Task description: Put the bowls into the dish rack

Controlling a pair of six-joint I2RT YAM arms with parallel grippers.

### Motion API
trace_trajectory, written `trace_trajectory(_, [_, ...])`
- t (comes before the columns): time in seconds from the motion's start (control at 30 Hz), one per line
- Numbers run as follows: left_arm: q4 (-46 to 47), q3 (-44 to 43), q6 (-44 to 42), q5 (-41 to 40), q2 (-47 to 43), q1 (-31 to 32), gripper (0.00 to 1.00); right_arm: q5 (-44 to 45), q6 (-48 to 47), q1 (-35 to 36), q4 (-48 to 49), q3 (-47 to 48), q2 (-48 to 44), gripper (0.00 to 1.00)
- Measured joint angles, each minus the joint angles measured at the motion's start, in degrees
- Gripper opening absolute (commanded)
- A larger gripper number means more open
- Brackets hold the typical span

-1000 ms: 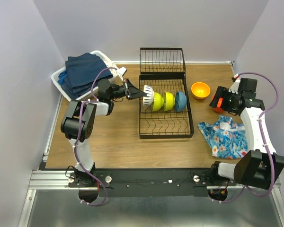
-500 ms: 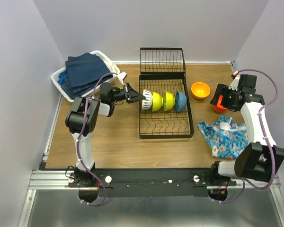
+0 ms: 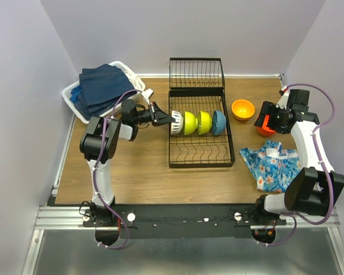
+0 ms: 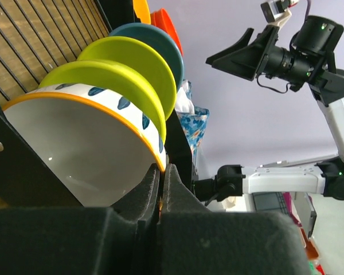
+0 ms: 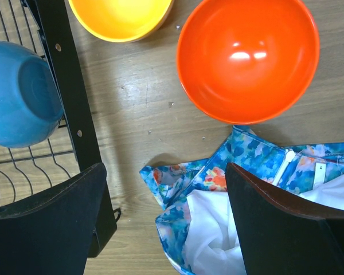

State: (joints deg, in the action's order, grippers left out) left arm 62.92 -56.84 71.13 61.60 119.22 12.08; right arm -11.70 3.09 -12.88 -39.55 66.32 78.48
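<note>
The black wire dish rack [image 3: 200, 152] holds a row of bowls on edge: a white bowl [image 3: 176, 121] with an orange rim, two lime-yellow bowls [image 3: 189, 122] [image 3: 204, 121] and a blue bowl [image 3: 219, 121]. My left gripper [image 3: 171, 118] is shut on the white bowl's rim [image 4: 160, 163] at the rack's left end. An orange-yellow bowl [image 3: 243, 109] and a red-orange bowl [image 5: 247, 57] stand on the table right of the rack. My right gripper [image 5: 166, 217] hangs open above the table beside the red-orange bowl, with nothing between its fingers [image 5: 46, 229].
A floral blue cloth [image 3: 275, 166] lies crumpled at the right, partly under my right gripper. A white basket of navy towels [image 3: 100, 91] sits at the back left. The rack's smaller wire section [image 3: 196, 73] stands behind the main rack.
My left gripper has carried the white bowl slightly left and down against the lime-yellow bowl in the rack. The right gripper shifted a little toward the back and stayed open.
</note>
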Motion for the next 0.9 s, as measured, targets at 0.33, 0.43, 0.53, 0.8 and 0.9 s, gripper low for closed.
trace_trajectory(0.33, [-8.72,-0.79,-8.48,0.63,-1.4,-0.02,0.43,0.0,0.02,0.0,0.17,0.0,0.5,0.92])
trace_trajectory(0.43, [-14.95,-0.63,-13.55,0.15,-3.67,-0.02,0.46,0.0,0.02,0.0,0.48,0.0,0.5,0.93])
trace_trajectory(0.53, [-20.48,0.81,-18.78,-0.79,-7.41,-0.11,0.5,-0.02,0.02,0.02,0.57,0.0,0.5,0.93])
trace_trajectory(0.8, [-31.8,3.28,-30.67,-2.29,-15.63,-0.15,0.53,-0.02,0.02,0.0,0.44,0.0,-0.74,0.93])
trace_trajectory(0.9, [-37.48,3.82,-35.26,-3.3,-19.19,-0.79,0.53,-0.02,0.02,0.0,0.46,-0.04,-2.1,0.93])
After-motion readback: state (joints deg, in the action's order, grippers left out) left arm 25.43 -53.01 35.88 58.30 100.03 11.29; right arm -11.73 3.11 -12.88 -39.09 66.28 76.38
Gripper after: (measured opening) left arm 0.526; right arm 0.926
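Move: The left hand has the rim of the white patterned bowl between its closed fingertips; the bowl's middle lies about 3 cm ahead, 3 cm to the right and 4 cm below. Beyond it to the right, some 3 cm ahead and 4 cm lower than the hand, stand the first green bowl at 8 cm, the second at 14 and the blue bowl at 20. From the right hand the white bowl is roughly 36 cm left, 2 cm ahead, 6 cm down. The left fingers open halfway, freeing the white bowl's rim, then withdraw about 4 cm back and left, tilting. ##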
